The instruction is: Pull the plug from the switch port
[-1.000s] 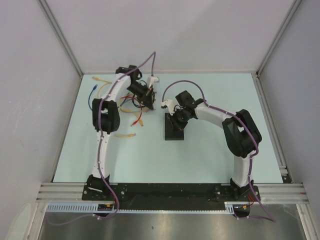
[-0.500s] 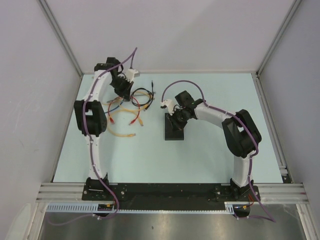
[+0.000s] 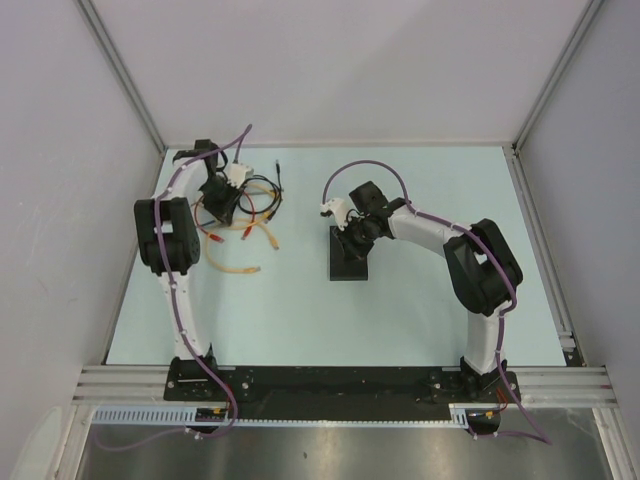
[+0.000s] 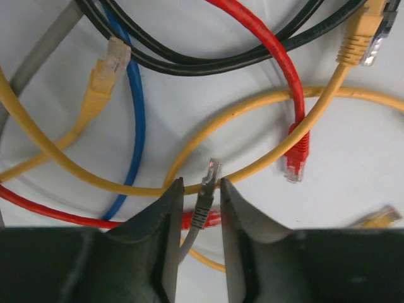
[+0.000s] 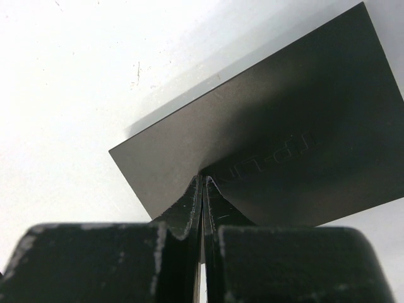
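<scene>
The switch (image 3: 350,258) is a flat matte-black box lying mid-table; in the right wrist view the switch (image 5: 284,120) fills the upper right. My right gripper (image 3: 352,236) is shut, and its joined tips (image 5: 203,178) press down on the box's top. My left gripper (image 3: 218,204) hangs over the cable heap at the back left. The grey plug (image 4: 207,188) on its grey cable stands between the parted jaws of the left gripper (image 4: 201,183), with a slim gap on each side. No cable runs to the switch.
A heap of loose patch cables (image 3: 248,212) lies under the left gripper: yellow (image 4: 265,101), red (image 4: 287,82), blue (image 4: 136,120) and black (image 4: 208,60). A lone yellow cable (image 3: 240,268) lies nearer. Grey walls and metal rails close in the table's sides.
The left arm has swung left, from beside the switch to over the cable heap, with the grey plug. Its jaws have parted a little. The right arm has stayed still.
</scene>
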`<state>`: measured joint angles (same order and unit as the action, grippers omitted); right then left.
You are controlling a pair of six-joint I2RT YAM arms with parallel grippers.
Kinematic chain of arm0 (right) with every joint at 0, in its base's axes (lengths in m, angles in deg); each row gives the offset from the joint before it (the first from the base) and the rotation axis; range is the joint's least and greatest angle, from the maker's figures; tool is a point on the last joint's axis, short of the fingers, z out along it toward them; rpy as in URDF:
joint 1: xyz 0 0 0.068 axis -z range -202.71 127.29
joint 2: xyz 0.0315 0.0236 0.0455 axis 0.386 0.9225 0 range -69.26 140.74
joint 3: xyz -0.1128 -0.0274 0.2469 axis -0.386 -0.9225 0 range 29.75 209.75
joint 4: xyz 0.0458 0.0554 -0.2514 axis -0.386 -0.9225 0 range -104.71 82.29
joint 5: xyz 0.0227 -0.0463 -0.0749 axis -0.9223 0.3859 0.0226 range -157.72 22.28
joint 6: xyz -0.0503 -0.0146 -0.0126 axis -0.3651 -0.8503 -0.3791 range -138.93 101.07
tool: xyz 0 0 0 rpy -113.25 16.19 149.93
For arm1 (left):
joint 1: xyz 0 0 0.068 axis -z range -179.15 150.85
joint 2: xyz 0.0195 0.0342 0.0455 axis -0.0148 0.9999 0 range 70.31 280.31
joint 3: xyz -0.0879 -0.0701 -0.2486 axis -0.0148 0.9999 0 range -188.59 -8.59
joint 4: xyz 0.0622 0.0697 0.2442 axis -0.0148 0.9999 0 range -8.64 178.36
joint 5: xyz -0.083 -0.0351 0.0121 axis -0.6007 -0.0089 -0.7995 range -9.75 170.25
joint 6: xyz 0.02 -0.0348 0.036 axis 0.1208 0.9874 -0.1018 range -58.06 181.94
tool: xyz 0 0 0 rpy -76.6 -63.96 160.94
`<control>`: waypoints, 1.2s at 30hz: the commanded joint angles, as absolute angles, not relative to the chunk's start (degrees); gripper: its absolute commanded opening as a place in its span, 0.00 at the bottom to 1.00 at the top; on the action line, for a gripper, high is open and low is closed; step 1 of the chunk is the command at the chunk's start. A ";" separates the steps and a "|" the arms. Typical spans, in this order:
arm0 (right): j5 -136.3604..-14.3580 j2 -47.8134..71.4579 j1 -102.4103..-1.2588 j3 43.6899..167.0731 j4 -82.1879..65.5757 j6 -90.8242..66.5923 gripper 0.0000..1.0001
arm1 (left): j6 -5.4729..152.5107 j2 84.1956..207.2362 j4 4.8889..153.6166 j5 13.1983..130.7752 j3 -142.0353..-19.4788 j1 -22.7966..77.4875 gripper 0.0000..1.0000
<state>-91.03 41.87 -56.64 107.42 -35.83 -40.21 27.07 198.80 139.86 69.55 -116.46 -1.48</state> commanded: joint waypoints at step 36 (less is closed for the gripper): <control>-64.31 46.76 -33.44 138.73 -48.84 -13.58 0.95 | 60.27 179.12 113.70 76.61 -124.78 9.00 0.99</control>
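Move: The grey plug is in my left fingertips, roughly 2 cm above the table. One red plug lies some 3 cm back and 2 cm left of it, another about 6 cm right and 2 cm back; the black coil's middle is 10 cm right and 8 cm ahead, a yellow plug's end 8 cm right and 13 cm back. My shut right fingertips rest on the switch, whose middle is about 3 cm ahead and straight in line. I let go of the grey plug, opening my left fingers wide while I lift straight up off the cables, then keep rising to some 18 cm, swinging forward and right by about 8 cm each and tipping the fingers forward. A little later my right fingers open and leave the switch, going about 18 cm forward, 14 cm right and 9 cm up while the hand turns some 45 degrees clockwise. ##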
